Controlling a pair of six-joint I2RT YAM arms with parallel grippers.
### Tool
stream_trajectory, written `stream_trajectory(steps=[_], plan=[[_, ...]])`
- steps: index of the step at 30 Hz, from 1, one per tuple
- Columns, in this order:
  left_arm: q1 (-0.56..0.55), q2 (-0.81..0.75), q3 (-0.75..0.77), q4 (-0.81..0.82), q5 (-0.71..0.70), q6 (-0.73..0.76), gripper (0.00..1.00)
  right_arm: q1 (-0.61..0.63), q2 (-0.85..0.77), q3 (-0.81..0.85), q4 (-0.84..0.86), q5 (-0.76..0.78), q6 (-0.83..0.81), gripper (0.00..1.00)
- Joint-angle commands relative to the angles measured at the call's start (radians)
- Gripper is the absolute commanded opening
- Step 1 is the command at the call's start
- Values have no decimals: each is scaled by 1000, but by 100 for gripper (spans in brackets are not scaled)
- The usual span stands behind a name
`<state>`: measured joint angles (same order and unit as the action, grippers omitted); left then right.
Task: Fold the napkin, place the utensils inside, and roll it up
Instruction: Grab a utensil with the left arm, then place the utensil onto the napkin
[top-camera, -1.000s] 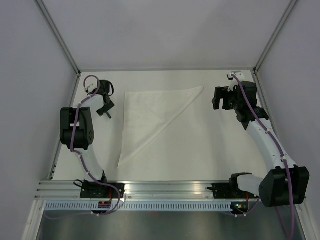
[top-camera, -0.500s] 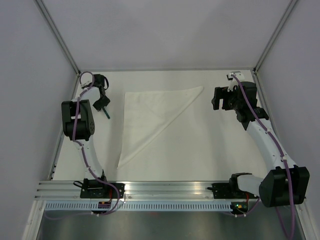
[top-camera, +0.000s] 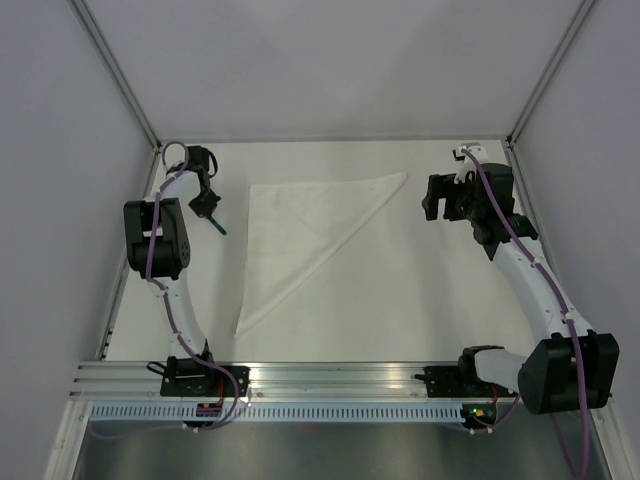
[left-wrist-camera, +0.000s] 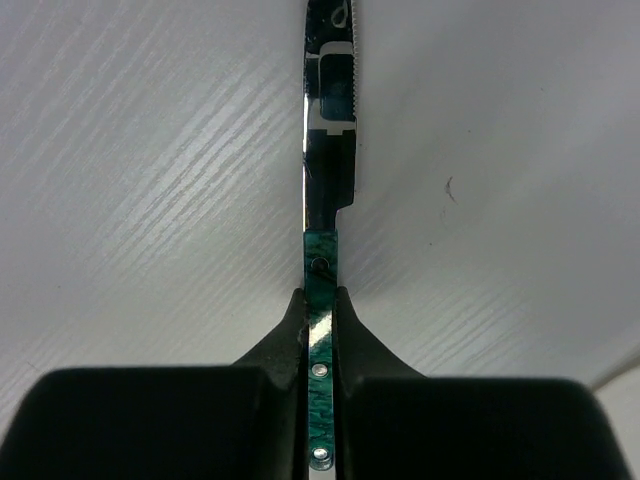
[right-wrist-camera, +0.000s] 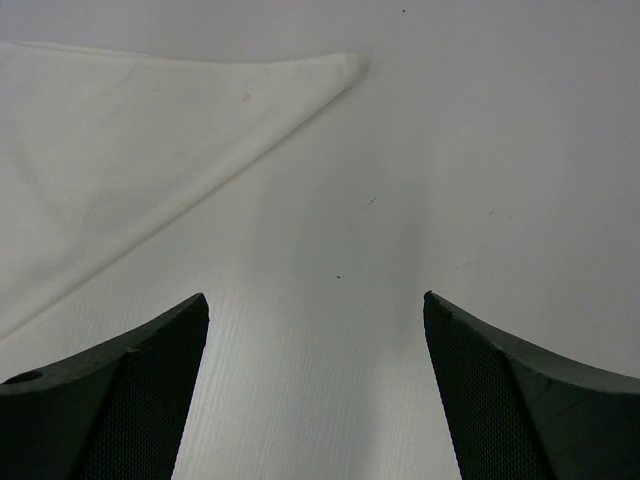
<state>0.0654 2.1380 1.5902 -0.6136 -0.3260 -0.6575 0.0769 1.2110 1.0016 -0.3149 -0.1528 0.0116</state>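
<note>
The white napkin lies folded into a triangle in the middle of the table; one pointed corner shows in the right wrist view. A knife with a green marbled handle and a serrated steel blade is the only utensil in view. My left gripper is shut on its handle, blade pointing away from the wrist, over the table just left of the napkin. My right gripper stands wide open over bare table to the right of the napkin's far corner, holding nothing.
White walls and metal frame posts close in the table on three sides. An aluminium rail with both arm bases runs along the near edge. The left arm stands folded close to the left wall.
The left gripper has closed from open onto the knife's handle and shifted a little toward the back left corner. The right arm and the napkin have not moved.
</note>
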Motion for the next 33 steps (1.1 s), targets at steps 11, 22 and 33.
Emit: stream_trajectory(steps=[11, 22, 33], plan=[[-180, -311, -144, 156, 298, 484, 2, 12, 5, 45, -10, -7, 10, 93], [-456, -302, -124, 71, 571, 834, 2, 21, 32, 46, -13, -13, 11, 91], [-601, -195, -82, 48, 639, 790, 2, 23, 32, 46, -12, -4, 8, 91]])
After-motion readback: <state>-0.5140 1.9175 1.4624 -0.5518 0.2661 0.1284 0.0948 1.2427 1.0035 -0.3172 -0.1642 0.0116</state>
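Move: The left hand already has the green-handled knife shut in its fingers at the table. The middle of the folded napkin lies about 27 cm to its right, 8 cm back and 2 cm below; the napkin's far left corner is some 11 cm right and 8 cm ahead, its near left corner 12 cm right and 37 cm back. From the right hand, the napkin's middle is roughly 36 cm left, 2 cm ahead and 21 cm below. Left hand lifts the pinched knife, swings some 30 cm right over the napkin, turning about 90 degrees clockwise. ##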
